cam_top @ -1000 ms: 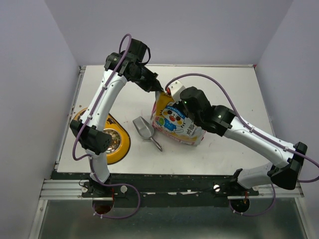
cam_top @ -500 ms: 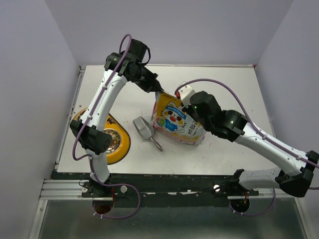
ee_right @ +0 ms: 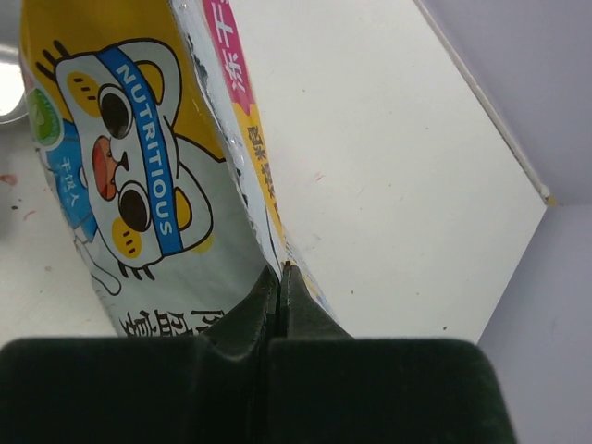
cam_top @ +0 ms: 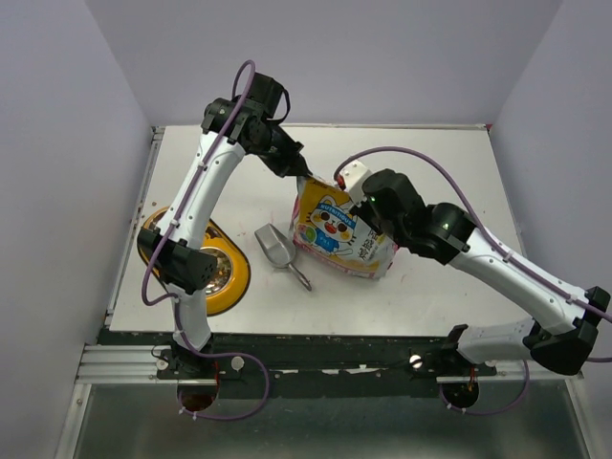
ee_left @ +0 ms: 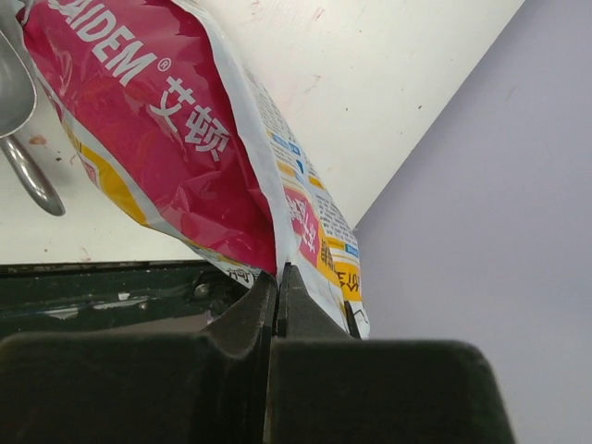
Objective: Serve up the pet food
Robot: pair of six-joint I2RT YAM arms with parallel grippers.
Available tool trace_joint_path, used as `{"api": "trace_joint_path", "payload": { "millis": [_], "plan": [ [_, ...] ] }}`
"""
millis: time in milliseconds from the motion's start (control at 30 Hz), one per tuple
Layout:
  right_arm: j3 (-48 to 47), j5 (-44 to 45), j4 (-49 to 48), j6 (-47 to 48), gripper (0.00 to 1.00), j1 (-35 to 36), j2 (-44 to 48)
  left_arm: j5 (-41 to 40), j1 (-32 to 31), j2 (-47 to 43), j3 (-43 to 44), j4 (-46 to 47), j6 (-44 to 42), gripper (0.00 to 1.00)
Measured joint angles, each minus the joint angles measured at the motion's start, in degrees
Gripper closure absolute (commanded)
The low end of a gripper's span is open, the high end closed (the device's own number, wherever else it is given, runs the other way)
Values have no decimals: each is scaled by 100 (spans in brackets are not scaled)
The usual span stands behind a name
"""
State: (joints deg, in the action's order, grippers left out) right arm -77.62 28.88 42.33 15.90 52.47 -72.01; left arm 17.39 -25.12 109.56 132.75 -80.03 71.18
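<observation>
The yellow-white cartoon-printed pet food bag (cam_top: 337, 234) stands on the table's middle. My left gripper (cam_top: 304, 173) is shut on the bag's top left corner; in the left wrist view its jaws pinch the bag's edge (ee_left: 277, 250). My right gripper (cam_top: 356, 196) is shut on the bag's top right edge; the right wrist view shows the cat print (ee_right: 129, 176) and the pinched seam. The kibble itself is hidden inside the bag. A silver metal scoop (cam_top: 277, 249) lies left of the bag, also in the left wrist view (ee_left: 18, 111).
The yellow double-bowl feeder (cam_top: 212, 273) with a steel bowl sits at the table's left front, partly under the left arm. The white table (cam_top: 449, 172) is walled by purple panels at the back and sides.
My right arm has shifted right and forward a little, toward the table's front, while holding the bag's top, and the bag's top has moved slightly with it. The left gripper stays on its corner.
</observation>
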Motion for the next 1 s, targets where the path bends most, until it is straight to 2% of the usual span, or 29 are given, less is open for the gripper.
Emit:
{"api": "trace_joint_path", "payload": {
  "millis": [300, 533, 800, 833, 933, 1000],
  "plan": [
    [-1333, -1075, 1307, -951, 100, -66, -726, -68, 153, 59, 166, -166, -697, 100],
    [-2308, -1770, 1976, -2238, 100, -107, -1423, 13, 420, 289, 538, -297, -1311, 100],
    [-2240, -2476, 2044, -3805, 100, -385, -1401, 188, 466, 289, 452, -251, -1491, 100],
    [-2238, -2496, 2048, -3982, 96, -424, -1394, 197, 466, 289, 444, -234, -1497, 100],
    [-2238, -2514, 2076, -4374, 74, -455, -1394, 229, 466, 286, 435, -223, -1499, 100],
    [-2286, -2516, 2271, -4557, 69, -433, -1379, 234, 479, 286, 411, -184, -1497, 100]
  ]
}}
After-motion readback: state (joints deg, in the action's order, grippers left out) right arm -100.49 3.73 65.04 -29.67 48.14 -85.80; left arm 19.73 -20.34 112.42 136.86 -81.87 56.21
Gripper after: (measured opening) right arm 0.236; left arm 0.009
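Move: Both hands have the food bag's closed mouth edge pinched. The bag's middle is some 8 cm to the right of the left hand, 12 cm back and 11 cm lower; the scoop lies on the table about 6 cm left, 16 cm back and 22 cm below, the double bowl 27 cm left and 16 cm back. From the right hand, the bag's middle is about 5 cm left, 5 cm back and 9 cm below, the scoop 19 cm left and 9 cm back. Dragging its pinched stretch of the bag's mouth, the right hand swings about 7 cm left and 5 cm back, nearly level, the wrist rotating some 50 degrees so the fingers tip steeply down and leftwards. Its fingers only part slightly at the end, the film still between them. The left hand keeps its shut grip and draws its end about 3 cm left and 2 cm forward, turning a little clockwise. ##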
